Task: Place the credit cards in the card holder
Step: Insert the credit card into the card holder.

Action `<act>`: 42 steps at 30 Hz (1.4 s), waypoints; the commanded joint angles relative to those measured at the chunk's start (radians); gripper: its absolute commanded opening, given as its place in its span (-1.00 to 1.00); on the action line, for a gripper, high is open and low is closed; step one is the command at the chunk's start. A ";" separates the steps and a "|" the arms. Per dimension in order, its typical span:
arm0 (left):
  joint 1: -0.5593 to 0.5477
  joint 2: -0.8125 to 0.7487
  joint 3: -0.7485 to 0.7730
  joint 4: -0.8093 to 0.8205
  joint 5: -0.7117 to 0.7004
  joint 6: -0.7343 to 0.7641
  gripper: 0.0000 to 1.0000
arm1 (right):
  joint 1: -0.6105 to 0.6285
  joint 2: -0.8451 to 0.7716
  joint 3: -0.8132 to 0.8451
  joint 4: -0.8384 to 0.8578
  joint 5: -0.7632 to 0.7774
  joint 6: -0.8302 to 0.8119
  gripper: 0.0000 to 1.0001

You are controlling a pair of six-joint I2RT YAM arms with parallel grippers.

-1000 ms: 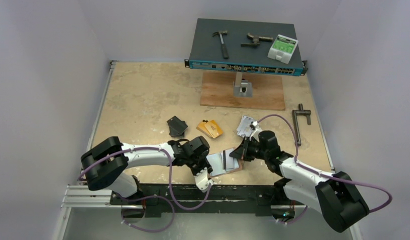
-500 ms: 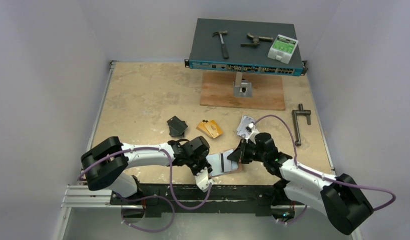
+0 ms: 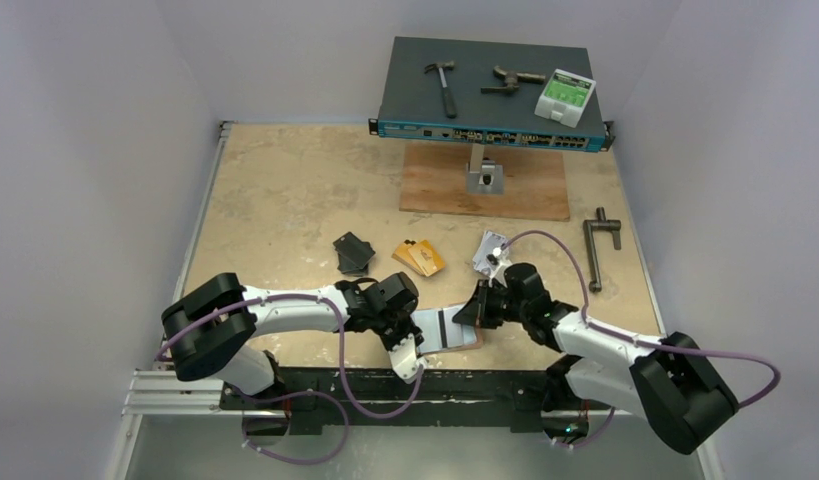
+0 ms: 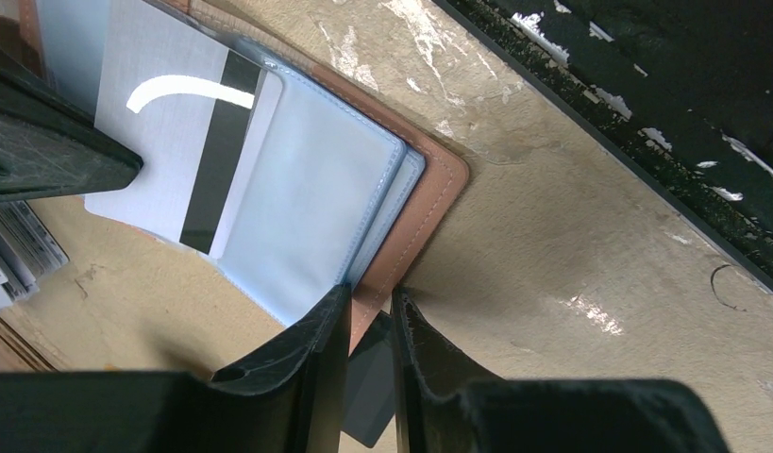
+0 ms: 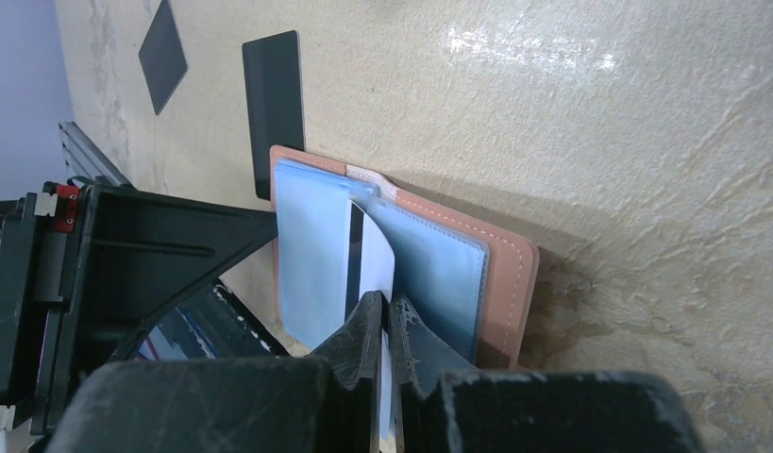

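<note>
The salmon-pink card holder (image 3: 469, 340) lies open near the table's front edge, its pale blue sleeves (image 4: 307, 189) showing. My left gripper (image 3: 415, 348) is shut on the holder's pink cover edge (image 4: 429, 189), one finger on each side of it (image 4: 371, 316). My right gripper (image 5: 387, 316) is shut on a white credit card with a black stripe (image 5: 371, 260). That card (image 4: 165, 123) stands partly inside a sleeve of the holder (image 5: 510, 274). More credit cards lie behind: a black stack (image 3: 353, 252), an orange stack (image 3: 419, 258) and a silver stack (image 3: 488, 245).
Loose black cards (image 5: 274, 104) lie on the table beside the holder. A network switch (image 3: 490, 95) carrying a hammer and other tools stands on a post over a wooden board (image 3: 485, 185) at the back. A T-handle tool (image 3: 597, 245) lies at the right. The black front rail (image 4: 646, 104) runs close by.
My right gripper has moved slightly toward the table's front edge, still holding the white card. The left arm has stayed in place, its jaws a little tighter on the cover.
</note>
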 commanded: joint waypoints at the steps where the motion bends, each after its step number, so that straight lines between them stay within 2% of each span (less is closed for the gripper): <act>1: -0.006 -0.004 0.019 0.008 0.015 -0.015 -0.58 | 0.007 0.037 0.022 -0.038 -0.006 -0.041 -1.00; 24: -0.011 0.000 0.029 0.029 0.015 -0.016 -0.61 | 0.058 0.145 0.072 0.001 -0.020 -0.049 -1.00; 26: -0.012 -0.002 0.031 0.028 0.015 -0.016 -0.61 | 0.068 0.144 0.086 -0.013 -0.012 -0.047 -0.83; 31: -0.012 -0.011 0.036 0.022 0.002 -0.032 -0.62 | 0.105 0.102 0.151 -0.150 0.056 -0.070 -0.05; 34: -0.012 -0.017 0.032 0.025 -0.006 -0.046 -0.62 | 0.123 0.072 0.194 -0.270 0.122 -0.087 0.17; 36: -0.012 -0.024 0.023 0.032 -0.014 -0.054 -0.62 | 0.131 0.049 0.207 -0.310 0.140 -0.082 0.26; 42: -0.011 -0.041 -0.004 0.058 -0.025 -0.069 -0.63 | 0.167 0.023 0.234 -0.360 0.160 -0.067 0.26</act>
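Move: The right fingers pinch the right edge of the striped credit card, whose middle lies about 3 cm left and 1 cm back. It is bound for the card holder's left page, centred some 7 cm left, 2 cm back and 2 cm below. A black card sticks out roughly 13 cm left and 3 cm ahead, and the orange cards lie 13 cm ahead and 9 cm left. From the left hand, the left page's centre is about 3 cm back and 4 cm right. Slide the right gripper about 2 cm left, still pinching the credit card, to push it farther across the holder's left page. Then open the fingers wide to let go and lift about 1.5 cm while drawing back 1 cm, rolling some 10 degrees so the hand's left side dips. Keep the left hand still at the holder's left edge, its opening unchanged. ##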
